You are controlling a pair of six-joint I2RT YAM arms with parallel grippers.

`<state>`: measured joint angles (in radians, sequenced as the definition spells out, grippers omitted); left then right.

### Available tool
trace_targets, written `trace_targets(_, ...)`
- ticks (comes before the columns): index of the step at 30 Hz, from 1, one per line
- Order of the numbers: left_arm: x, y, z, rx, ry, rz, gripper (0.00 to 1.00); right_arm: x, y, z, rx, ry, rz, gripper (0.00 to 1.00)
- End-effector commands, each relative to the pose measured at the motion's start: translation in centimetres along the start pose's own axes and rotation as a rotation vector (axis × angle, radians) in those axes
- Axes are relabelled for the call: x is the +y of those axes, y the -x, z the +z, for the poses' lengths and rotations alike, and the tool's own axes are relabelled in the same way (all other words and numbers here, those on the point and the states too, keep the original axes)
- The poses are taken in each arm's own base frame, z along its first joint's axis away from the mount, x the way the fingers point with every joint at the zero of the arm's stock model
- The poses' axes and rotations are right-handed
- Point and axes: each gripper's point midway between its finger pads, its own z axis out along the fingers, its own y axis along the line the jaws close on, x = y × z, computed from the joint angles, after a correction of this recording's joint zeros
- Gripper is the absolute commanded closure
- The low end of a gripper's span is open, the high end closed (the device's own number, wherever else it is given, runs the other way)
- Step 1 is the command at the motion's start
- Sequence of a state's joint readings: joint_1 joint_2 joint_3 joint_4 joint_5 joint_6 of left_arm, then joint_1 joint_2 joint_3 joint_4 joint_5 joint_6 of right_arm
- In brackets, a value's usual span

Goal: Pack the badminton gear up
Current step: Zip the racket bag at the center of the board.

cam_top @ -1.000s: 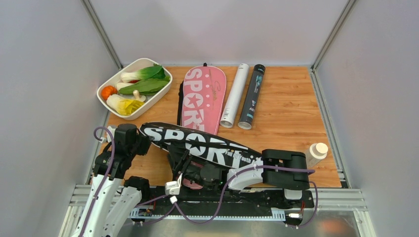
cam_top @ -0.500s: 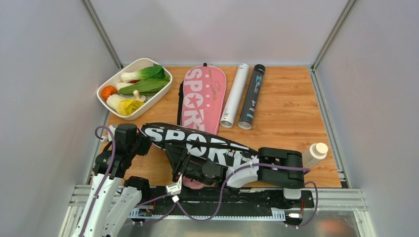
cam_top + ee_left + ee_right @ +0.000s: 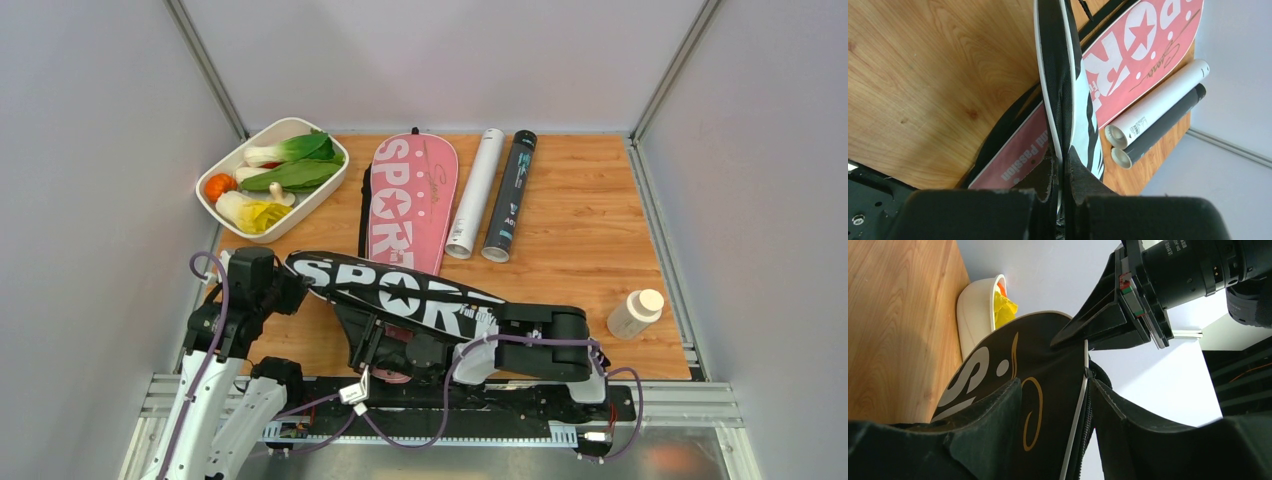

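The black "SPORT" cover (image 3: 400,290) stands on edge, slanting across the near table. My left gripper (image 3: 290,278) is shut on its upper left end; in the left wrist view the jaws (image 3: 1062,160) pinch the cover (image 3: 1060,75) edge-on. My right gripper (image 3: 385,345) is closing around the cover's lower zipped edge (image 3: 1048,390), one finger (image 3: 998,410) on its face and the other past the zip. A bit of pink (image 3: 385,375) shows beneath it. The pink "SPORT" cover (image 3: 412,200) lies flat behind, with a white tube (image 3: 475,195) and a black tube (image 3: 510,195) beside it.
A white dish of vegetables (image 3: 310,205) sits at the back left, close to the black cover's raised end. A small white bottle with a tan cap (image 3: 634,313) stands near the right edge. Grey walls close in three sides; the metal rail runs along the front.
My right arm has swung left, and its forearm now stands apart from the bottle. The left gripper keeps its hold in place.
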<state>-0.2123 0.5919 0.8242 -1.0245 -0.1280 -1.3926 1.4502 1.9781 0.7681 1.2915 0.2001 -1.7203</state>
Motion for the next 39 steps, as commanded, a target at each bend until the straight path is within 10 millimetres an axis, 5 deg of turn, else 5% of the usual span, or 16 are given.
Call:
trace_targets(1,-0.3,-1.4,-0.9,0.084,-0.015,-0.003,1.00,-2.7,-0.3,0.9,0.027,-0.106,-0.029,0.43)
trace_targets(14,-0.1,-1.3,-0.9,0.079,-0.007,0.001,1.00,-3.5,-0.7,2.7,0.075,-0.150,-0.057,0.48)
trace_targets(25,0.2,-1.0,-0.8,0.063,0.008,-0.002,1.00,-4.7,-1.1,2.7,0.099,-0.175,-0.045,0.72)
trace_targets(29,0.1,-1.1,-0.8,0.066,0.005,0.000,1.00,-5.0,-1.3,2.6,0.109,-0.171,-0.043,0.99)
trace_targets(36,-0.9,-0.1,-1.0,0.023,-0.012,0.026,1.00,-5.8,-2.2,1.3,0.115,-0.173,0.007,1.00)
trace_targets(39,-0.9,1.9,-1.3,-0.079,0.009,0.028,1.00,-6.8,-2.2,0.4,0.095,-0.185,0.050,1.00)
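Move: The zipper pull of the black racket bag sits just off the right hand's half-open fingers, about 2 cm left, 2 cm above and 1 cm ahead. The pink racket bag's middle is some 9 cm ahead and 11 cm right, the vegetable basket about 25 cm ahead and 16 cm left, both roughly 15 cm below. From the left hand, which already pinches the black bag's end, the pull is about 4 cm back and 4 cm right, nearly level. Right hand eases about 3 cm up and left, then pinches the zipper pull; left hand keeps hold. ##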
